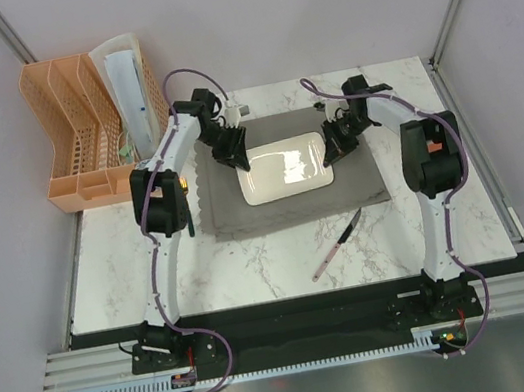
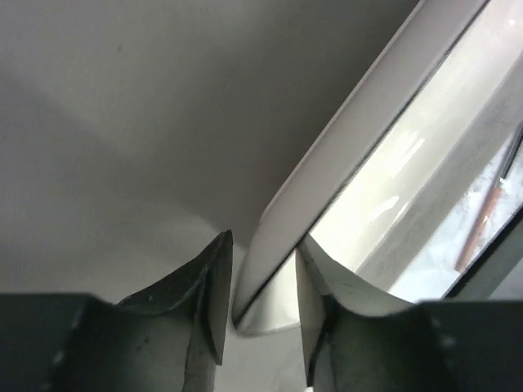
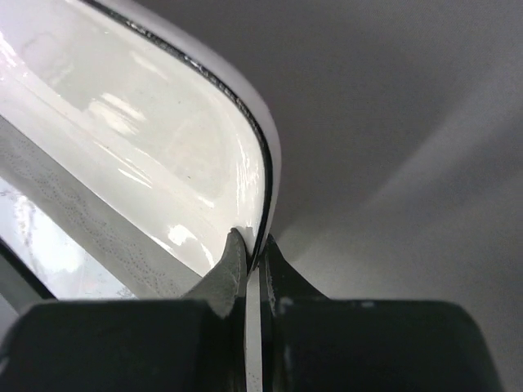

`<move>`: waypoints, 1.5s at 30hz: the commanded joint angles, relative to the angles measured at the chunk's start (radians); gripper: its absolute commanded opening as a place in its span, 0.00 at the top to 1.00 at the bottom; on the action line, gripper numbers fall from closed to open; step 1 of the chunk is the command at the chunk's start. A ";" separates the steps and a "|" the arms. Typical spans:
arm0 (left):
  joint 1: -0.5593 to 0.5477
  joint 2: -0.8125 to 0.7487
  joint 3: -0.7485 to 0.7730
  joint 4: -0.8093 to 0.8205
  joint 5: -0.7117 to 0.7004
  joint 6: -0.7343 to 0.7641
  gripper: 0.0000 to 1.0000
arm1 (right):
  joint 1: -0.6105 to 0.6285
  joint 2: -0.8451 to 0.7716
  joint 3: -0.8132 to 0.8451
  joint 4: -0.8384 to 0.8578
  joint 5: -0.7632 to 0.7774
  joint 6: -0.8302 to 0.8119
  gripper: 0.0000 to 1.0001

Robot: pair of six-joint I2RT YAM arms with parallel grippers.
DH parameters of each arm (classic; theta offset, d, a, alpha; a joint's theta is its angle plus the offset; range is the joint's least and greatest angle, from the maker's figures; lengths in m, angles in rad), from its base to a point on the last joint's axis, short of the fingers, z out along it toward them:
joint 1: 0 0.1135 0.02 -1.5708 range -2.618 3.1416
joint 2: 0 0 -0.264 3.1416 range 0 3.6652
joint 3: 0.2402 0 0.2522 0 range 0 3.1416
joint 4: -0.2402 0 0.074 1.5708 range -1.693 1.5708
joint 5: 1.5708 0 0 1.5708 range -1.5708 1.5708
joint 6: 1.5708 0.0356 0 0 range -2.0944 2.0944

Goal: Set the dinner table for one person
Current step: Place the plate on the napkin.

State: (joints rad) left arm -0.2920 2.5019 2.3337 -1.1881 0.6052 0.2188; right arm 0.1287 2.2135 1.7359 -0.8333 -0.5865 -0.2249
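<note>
A white rectangular plate (image 1: 286,169) lies on the grey scallop-edged placemat (image 1: 295,208) on the white marble dinner table (image 1: 153,266). My left gripper (image 1: 240,159) is at the plate's far left corner. In the left wrist view its jaws (image 2: 263,302) stand open astride the plate's rim (image 2: 343,155), with a gap on each side. My right gripper (image 1: 333,153) is at the plate's right edge. In the right wrist view it (image 3: 255,253) is shut on the plate's rim (image 3: 147,139). A knife (image 1: 337,244) with a pinkish handle lies on the marble in front of the placemat.
An orange plastic rack (image 1: 79,137) stands at the table's far left corner with white items (image 1: 126,88) in it. Grey walls close in the left, back and right. The knife also shows in the left wrist view (image 2: 482,220).
</note>
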 commanded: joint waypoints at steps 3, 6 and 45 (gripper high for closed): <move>-0.042 0.091 0.007 0.137 -0.074 0.082 0.36 | 0.055 0.129 -0.018 0.157 0.091 -0.093 0.68; -0.042 0.091 0.006 0.142 -0.087 0.082 0.27 | 0.055 0.130 -0.018 0.161 0.093 -0.091 0.51; -0.050 -0.236 -0.020 0.185 -0.648 0.306 0.01 | 0.061 -0.025 -0.122 0.148 0.094 -0.099 0.38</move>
State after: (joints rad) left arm -0.3607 2.4138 2.2757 -1.0519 0.1726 0.4011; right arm 0.1913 2.1708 1.6363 -0.6613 -0.5640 -0.2764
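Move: Both hands start at opposite ends of the plate, over the napkin. The plate's middle is about 10 cm to the left hand's right, 2 cm back and 2 cm lower; from the right hand it is some 10 cm left, level front to back and 1 cm lower. The fork lies roughly 16 cm left of the left hand and 8 cm nearer the base, the knife about 22 cm back from the right hand and 1 cm left. Down about 2.5 cm goes the left hand as its fingers open around the plate's left rim; it pauses there, then leaves forward and left by about 5 cm, rising, its fingers swinging more upright and forward by some 30 degrees. The right hand unclamps from the right rim, shifts about 2 cm left and slightly forward, shuts, then reopens and stays, fingers astride the rim. ##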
